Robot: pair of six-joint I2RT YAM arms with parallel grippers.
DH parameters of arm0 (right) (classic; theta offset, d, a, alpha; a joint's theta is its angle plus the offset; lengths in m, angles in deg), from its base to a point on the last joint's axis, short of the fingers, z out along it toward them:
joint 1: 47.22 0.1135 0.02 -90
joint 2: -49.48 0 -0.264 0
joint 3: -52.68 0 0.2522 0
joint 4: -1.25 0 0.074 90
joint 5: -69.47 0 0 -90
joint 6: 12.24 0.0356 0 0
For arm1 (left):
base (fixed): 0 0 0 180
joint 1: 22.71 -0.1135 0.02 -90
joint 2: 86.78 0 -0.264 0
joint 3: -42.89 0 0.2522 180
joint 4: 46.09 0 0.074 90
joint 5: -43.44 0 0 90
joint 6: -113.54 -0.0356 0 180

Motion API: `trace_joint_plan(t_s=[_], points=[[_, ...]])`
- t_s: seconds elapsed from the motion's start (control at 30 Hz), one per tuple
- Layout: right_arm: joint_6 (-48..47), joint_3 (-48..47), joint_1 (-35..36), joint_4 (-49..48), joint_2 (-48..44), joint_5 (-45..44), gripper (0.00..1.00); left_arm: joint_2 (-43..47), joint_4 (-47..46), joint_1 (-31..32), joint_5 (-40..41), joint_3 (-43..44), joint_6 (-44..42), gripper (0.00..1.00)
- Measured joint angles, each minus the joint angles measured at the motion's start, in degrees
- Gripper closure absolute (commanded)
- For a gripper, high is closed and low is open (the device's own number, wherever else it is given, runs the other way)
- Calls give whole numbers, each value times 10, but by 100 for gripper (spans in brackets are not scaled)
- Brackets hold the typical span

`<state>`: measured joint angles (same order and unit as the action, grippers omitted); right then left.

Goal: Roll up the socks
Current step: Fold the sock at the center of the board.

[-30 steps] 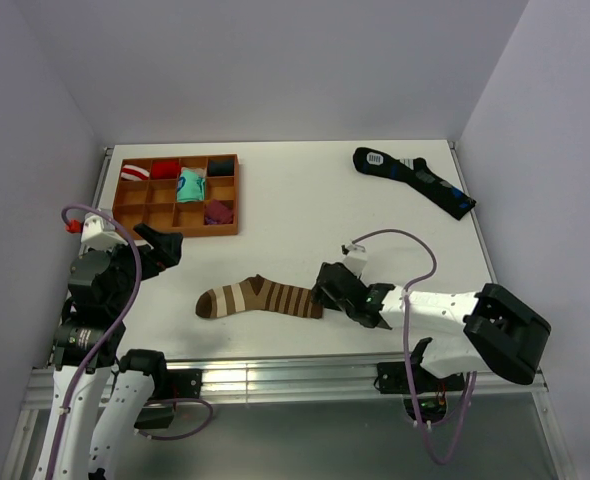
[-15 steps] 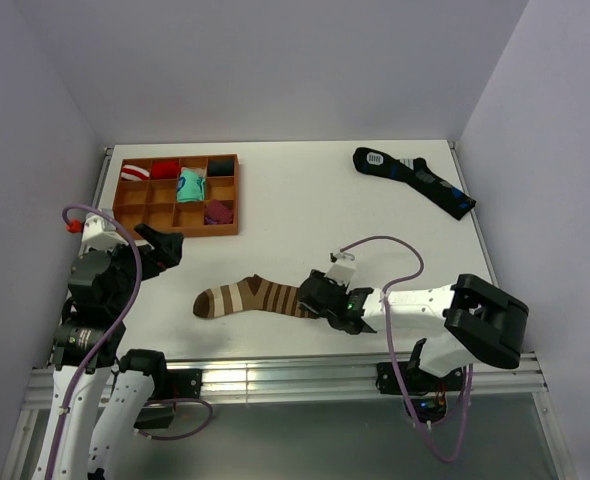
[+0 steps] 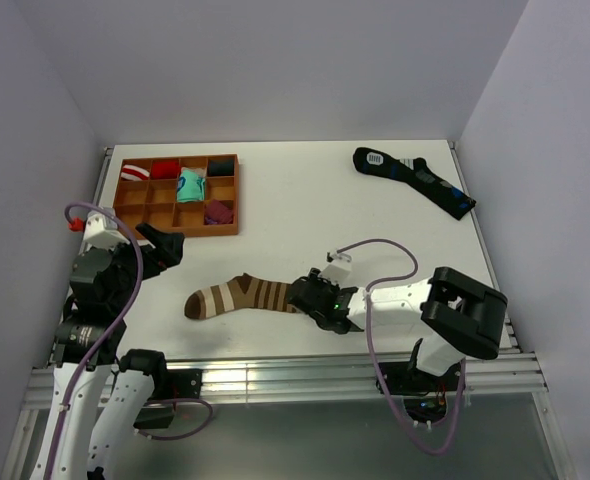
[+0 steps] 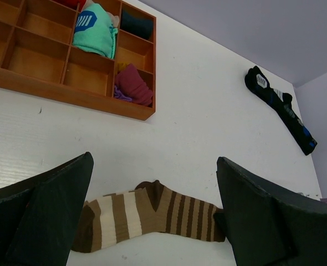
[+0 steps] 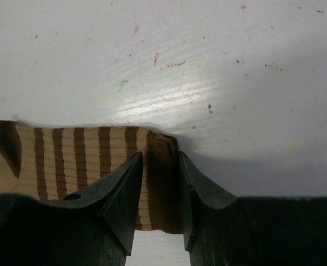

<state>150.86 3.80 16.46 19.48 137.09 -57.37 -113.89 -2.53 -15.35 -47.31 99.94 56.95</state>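
The socks [image 3: 240, 295] lie flat near the table's front edge, brown with cream stripes, toe to the left and dark cuff to the right. My right gripper [image 3: 303, 295] lies low at the cuff end. In the right wrist view its fingers [image 5: 124, 183] press on both sides of the bunched dark cuff of the socks [image 5: 86, 155], so the right gripper [image 5: 159, 158] is closing on it. My left gripper [image 3: 165, 245] hangs wide open above the table to the socks' upper left. The left wrist view frames the socks [image 4: 152, 216] between its spread fingers [image 4: 52, 199], well above them.
A wooden compartment tray [image 3: 230, 228] sits at the back left holding teal [image 3: 190, 185], purple [image 3: 218, 211] and red [image 3: 165, 169] bundles. A black-navy sock [image 3: 415, 180] lies at the back right. The right arm's cable [image 3: 375, 250] loops above the table.
My right gripper has moved left onto the cuff and narrowed its jaws around it. The socks have slid a little to the left. The left arm has stayed put.
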Motion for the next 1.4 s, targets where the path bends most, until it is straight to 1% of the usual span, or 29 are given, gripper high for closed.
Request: trace_joint_plan(t_s=[0.07, 0.17, 0.2, 0.27, 0.37, 0.43, 0.47, 0.53, 0.57, 0.6, 0.67, 0.7, 0.77, 0.8, 0.83, 0.87, 0.97, 1.0, 1.07, 1.17, 1.27, 1.4], points=[[3, -9, 1, 2, 11, -7, 67, -2, 0, 1, 0, 0, 0, 1], [10, -20, 3, 7, 25, -19, 69, -7, 0, 3, 1, 0, 0, 0], [11, -22, 3, 10, 27, -22, 77, -9, 0, 3, 1, 0, 0, 0], [16, -24, 5, 16, 31, -28, 77, -17, 1, 3, 2, 0, 1, 1], [23, -24, 6, 19, 32, -32, 84, -31, 4, 3, 8, 0, 2, 1], [28, -24, 6, 21, 31, -34, 85, -38, 9, 3, 15, 1, 5, 3], [30, -23, 6, 21, 30, -35, 87, -40, 11, 3, 18, 1, 9, 4], [36, -17, 6, 23, 24, -35, 90, -42, 12, 3, 20, 1, 19, 9], [36, -15, 6, 24, 21, -35, 90, -42, 11, 3, 20, 1, 25, 9], [38, -11, 6, 29, 15, -35, 90, -43, 10, 3, 21, 1, 32, 13], [39, -4, 6, 44, 1, -35, 91, -46, 7, 3, 21, -1, 48, 18], [39, -1, 6, 58, -8, -35, 91, -49, -1, 3, 21, -6, 57, 24], [37, 7, 6, 88, -30, -36, 91, -51, -20, 3, 21, -28, 80, 31], [37, 11, 6, 105, -42, -37, 91, -51, -25, 3, 21, -42, 89, 40], [35, 15, 6, 121, -55, -38, 91, -51, -35, 4, 21, -59, 100, 44], [33, 19, 6, 140, -73, -41, 91, -50, -41, 6, 21, -80, 112, 52], [27, 20, 6, 180, -125, -52, 91, -48, -57, 16, 21, -132, 140, 64], [23, 20, 6, 191, -144, -58, 91, -47, -62, 21, 21, -150, 147, 72], [17, 20, 5, 210, -178, -72, 92, -47, -74, 36, 23, -182, 164, 77], [-2, 20, 2, 229, -221, -90, 92, -55, -100, 64, 32, -216, 187, 79], [-31, 19, -3, 241, -252, -109, 92, -81, -137, 106, 50, -245, 214, 86], [-73, 4, -6, 243, -261, -123, 93, -135, -182, 161, 81, -263, 242, 100]])
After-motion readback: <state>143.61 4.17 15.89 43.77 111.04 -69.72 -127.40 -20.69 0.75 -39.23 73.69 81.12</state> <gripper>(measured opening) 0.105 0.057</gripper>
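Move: Right at the right fingertips, about 1 cm to their left, stands the bunched cuff of the brown striped sock; the sock's middle lies some 10 cm left of that hand and 1 cm ahead. From the high left hand the sock's middle is about 10 cm right, 1 cm ahead and 25 cm below. The sorting box is centred some 28 cm ahead of the left hand and 6 cm left, the maroon sock in it 24 cm ahead and 3 cm right, both roughly 24 cm down. Pinching the cuff from a half-open grip, the right hand shuts on it almost in place, then drags it to the right and, partway along, lifts too, about 8.5 cm each way. Meanwhile the left hand sinks some 19 cm towards the sock's foot and drifts 6 cm right late on, tipping its fingers down about 25 degrees and closing them, empty, from wide open to nearly shut. ##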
